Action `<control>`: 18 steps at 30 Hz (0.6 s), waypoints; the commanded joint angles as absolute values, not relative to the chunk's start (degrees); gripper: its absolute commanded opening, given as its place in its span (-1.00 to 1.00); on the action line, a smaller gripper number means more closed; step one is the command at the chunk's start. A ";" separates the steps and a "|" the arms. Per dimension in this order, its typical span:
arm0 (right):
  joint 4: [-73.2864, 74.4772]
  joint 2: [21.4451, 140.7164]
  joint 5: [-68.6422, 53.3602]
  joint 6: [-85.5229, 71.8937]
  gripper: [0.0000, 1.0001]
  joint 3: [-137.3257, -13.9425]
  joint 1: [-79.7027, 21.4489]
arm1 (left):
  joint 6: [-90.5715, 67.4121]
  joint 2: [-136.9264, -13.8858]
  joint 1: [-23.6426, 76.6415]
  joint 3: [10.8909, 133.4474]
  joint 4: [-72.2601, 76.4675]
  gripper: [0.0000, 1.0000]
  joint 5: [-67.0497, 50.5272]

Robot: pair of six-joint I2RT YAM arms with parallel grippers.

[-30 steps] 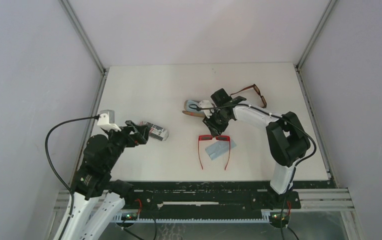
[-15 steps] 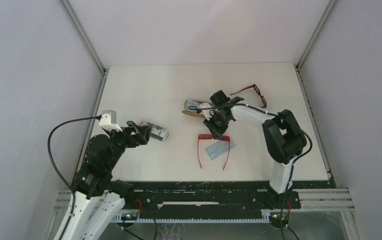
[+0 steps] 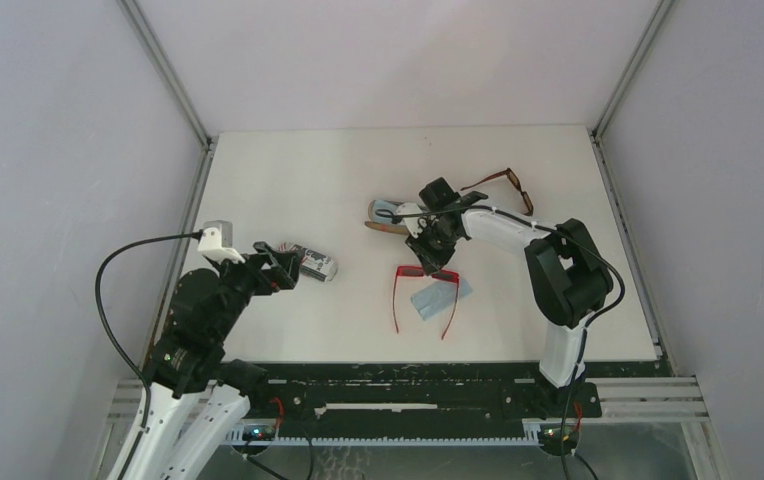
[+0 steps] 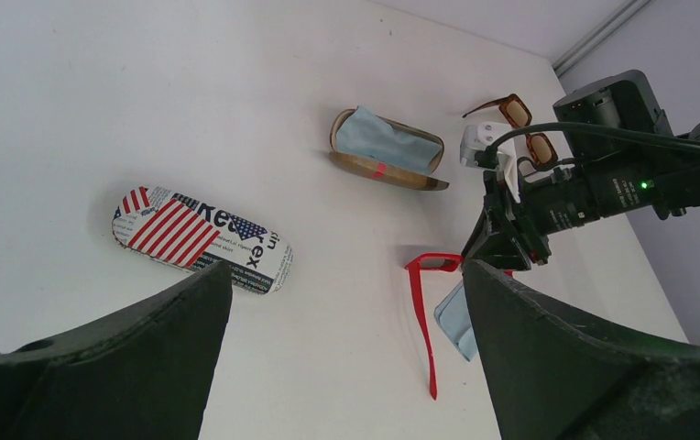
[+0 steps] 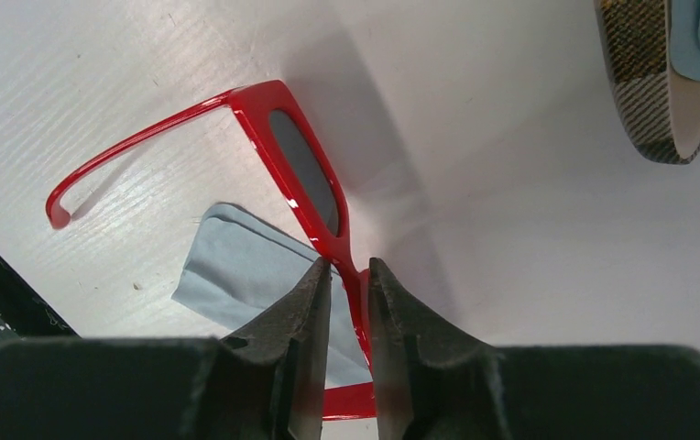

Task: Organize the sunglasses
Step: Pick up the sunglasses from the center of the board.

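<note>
The red sunglasses [image 3: 413,272] lie open near the table's middle, temple arms toward the near edge, partly over a light blue cloth [image 3: 442,296]. My right gripper [image 3: 431,258] comes down on them. In the right wrist view its jaws [image 5: 348,275] are closed on the bridge of the red frame [image 5: 264,92]. The brown sunglasses [image 3: 506,185] rest at the back right, behind the right arm. My left gripper [image 3: 283,268] hovers open at the left, beside the flag-print case [image 3: 314,264], holding nothing. In the left wrist view the red sunglasses' temple arm [image 4: 424,316] shows between the wide-open fingers.
An open brown case [image 3: 388,215] with a blue cloth inside lies just left of the right wrist, also in the wrist views [image 4: 386,151] [image 5: 658,82]. The closed flag-print case [image 4: 202,240] lies ahead of the left fingers. Metal rails edge the table.
The right jaws have closed in on the bridge of the red sunglasses. The pair has slid slightly to the left with the gripper. The left arm has stayed still.
</note>
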State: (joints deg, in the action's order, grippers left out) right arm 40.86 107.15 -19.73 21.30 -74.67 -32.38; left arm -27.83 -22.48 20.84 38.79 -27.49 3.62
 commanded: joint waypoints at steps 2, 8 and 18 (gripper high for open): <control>40.47 106.04 -21.21 22.18 -0.64 -77.08 -32.70 | -27.94 -22.65 20.51 38.23 -25.38 1.00 2.30; 41.33 106.93 -21.06 22.34 -0.78 -77.20 -32.61 | -28.27 -23.25 20.52 38.24 -25.46 1.00 2.32; 42.16 102.57 -17.88 20.76 -1.00 -77.17 -32.99 | -29.88 -26.67 20.54 39.20 -26.72 0.99 4.78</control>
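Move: The right fingers, part open, already straddle the bridge of the red sunglasses, which is practically at the hand point, with both temples stretching back towards the base. The blue cloth lies flat about 6 cm back and 3 cm to the right, and the open glasses case some 14 cm ahead and 8 cm left, both about 3 cm lower. From the left hand the bridge is roughly 7 cm ahead, 26 cm right and 22 cm below. Staying in place, with no lift and no turn of the wrist, the right hand closes its fingers from about a fifth open to practically shut. The pads, still pointing steeply down, come together on the bridge of the red sunglasses and end up pinching it just above the table, by the blue cloth. ##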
